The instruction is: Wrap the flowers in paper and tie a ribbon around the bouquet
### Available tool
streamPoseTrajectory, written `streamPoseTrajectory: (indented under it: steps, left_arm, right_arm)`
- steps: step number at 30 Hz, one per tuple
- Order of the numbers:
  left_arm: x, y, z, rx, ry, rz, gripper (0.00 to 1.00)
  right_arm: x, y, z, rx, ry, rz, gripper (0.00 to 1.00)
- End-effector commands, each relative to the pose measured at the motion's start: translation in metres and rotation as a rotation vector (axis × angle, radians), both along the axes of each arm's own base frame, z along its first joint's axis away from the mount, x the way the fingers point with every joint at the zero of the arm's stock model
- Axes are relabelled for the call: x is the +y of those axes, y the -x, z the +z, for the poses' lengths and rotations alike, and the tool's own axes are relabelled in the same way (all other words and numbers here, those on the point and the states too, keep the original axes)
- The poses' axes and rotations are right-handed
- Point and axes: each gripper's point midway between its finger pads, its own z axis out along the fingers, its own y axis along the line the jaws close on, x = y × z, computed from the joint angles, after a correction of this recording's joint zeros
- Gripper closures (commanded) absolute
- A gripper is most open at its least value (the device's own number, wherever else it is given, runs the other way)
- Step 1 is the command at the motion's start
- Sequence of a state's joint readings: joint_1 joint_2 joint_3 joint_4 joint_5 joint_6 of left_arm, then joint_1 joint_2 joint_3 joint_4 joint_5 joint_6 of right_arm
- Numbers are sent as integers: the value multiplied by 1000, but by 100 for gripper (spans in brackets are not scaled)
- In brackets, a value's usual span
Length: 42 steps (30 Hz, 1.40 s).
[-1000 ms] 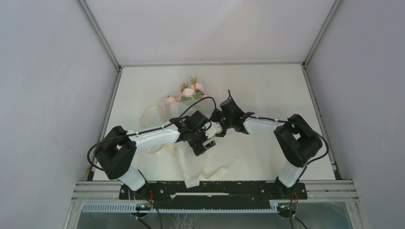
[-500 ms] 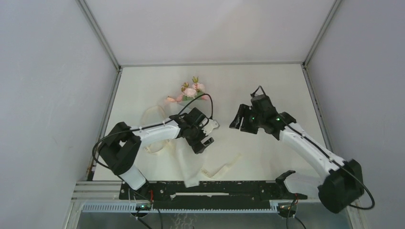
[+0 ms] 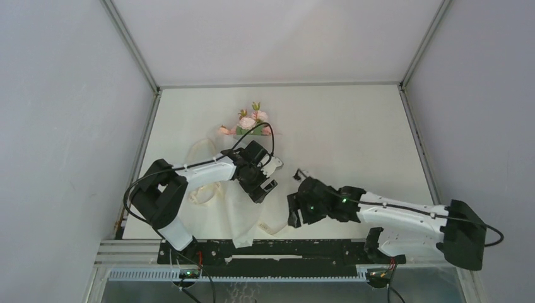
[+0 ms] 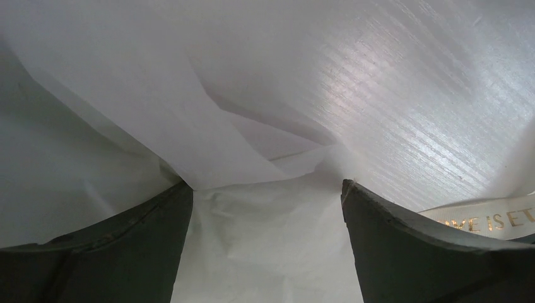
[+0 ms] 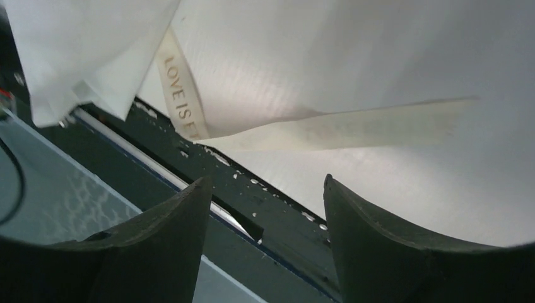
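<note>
The bouquet lies in the top view with pale pink flowers (image 3: 247, 124) at the far end of a tapering cone of off-white paper (image 3: 243, 218) that runs toward the front edge. My left gripper (image 3: 264, 187) (image 4: 265, 184) is open wide over the middle of the cone, with creased paper (image 4: 265, 246) lying between its fingers. The cream ribbon (image 3: 203, 151) loops left of the cone, and one lettered end (image 3: 276, 227) (image 5: 182, 95) lies near the front edge. My right gripper (image 3: 293, 212) (image 5: 266, 178) hangs open and empty just short of that end.
The dark front rail (image 3: 315, 247) (image 5: 265, 208) of the table runs right under the right gripper's fingertips. A corner of paper (image 5: 76, 63) overhangs that rail. The enclosure walls (image 3: 76, 126) close in both sides.
My right arm left the spot beside the left gripper, swung out right, then came down near the front edge by the ribbon end, its jaws widening. The left gripper shifted slightly back and left.
</note>
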<state>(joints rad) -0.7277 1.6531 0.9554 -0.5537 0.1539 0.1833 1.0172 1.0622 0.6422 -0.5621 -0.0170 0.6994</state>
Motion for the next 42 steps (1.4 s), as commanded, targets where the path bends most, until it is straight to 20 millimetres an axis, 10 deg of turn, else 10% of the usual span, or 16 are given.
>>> streamPoseTrajectory:
  steps: [1,12,19,25,34,42]
  left_arm:
    - [13,18,-6,80,-31,28,8]
    - [13,19,-7,90,-31,28,8]
    - [14,20,-6,85,-32,26,8]
    - [15,19,-6,80,-35,30,8]
    - [15,20,-3,74,-27,13,8]
    - [15,23,-3,85,-25,2,9]
  right_arm:
    - [33,-3,-3,-155,0,182,25]
    - [68,19,-38,-266,81,462,23]
    - [50,23,-78,-194,258,466,29]
    - [34,-8,-72,-217,324,295,100]
    - [-38,-111,-26,-298,333,-155,100]
    - [-162,-192,45,-383,291,-620,100]
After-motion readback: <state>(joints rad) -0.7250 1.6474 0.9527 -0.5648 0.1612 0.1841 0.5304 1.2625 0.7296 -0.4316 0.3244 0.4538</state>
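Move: The ribbon's loose stretch lies about 7 cm to the right hand's left, 1 cm back and 6 cm below it; from the left hand it is some 10 cm back and 2 cm right. The wrapped stems between the left fingers are roughly 11 cm ahead of the right hand and 8 cm left, the paper's tail about 3 cm ahead and 14 cm left, and the ribbon loop beyond the bouquet some 10 cm ahead and 24 cm left. With the left hand staying put, its open fingers straddling the wrapped stems, the right hand goes about 6 cm left and as far down to the ribbon, its wrist turning some 25 degrees counter-clockwise, and pinches the strip fully shut just short of its end. It then sweeps quickly forward and to its right, about 18 cm each way and rising some 6 cm, turning roughly 50 degrees clockwise as it draws the ribbon away from the bouquet. ##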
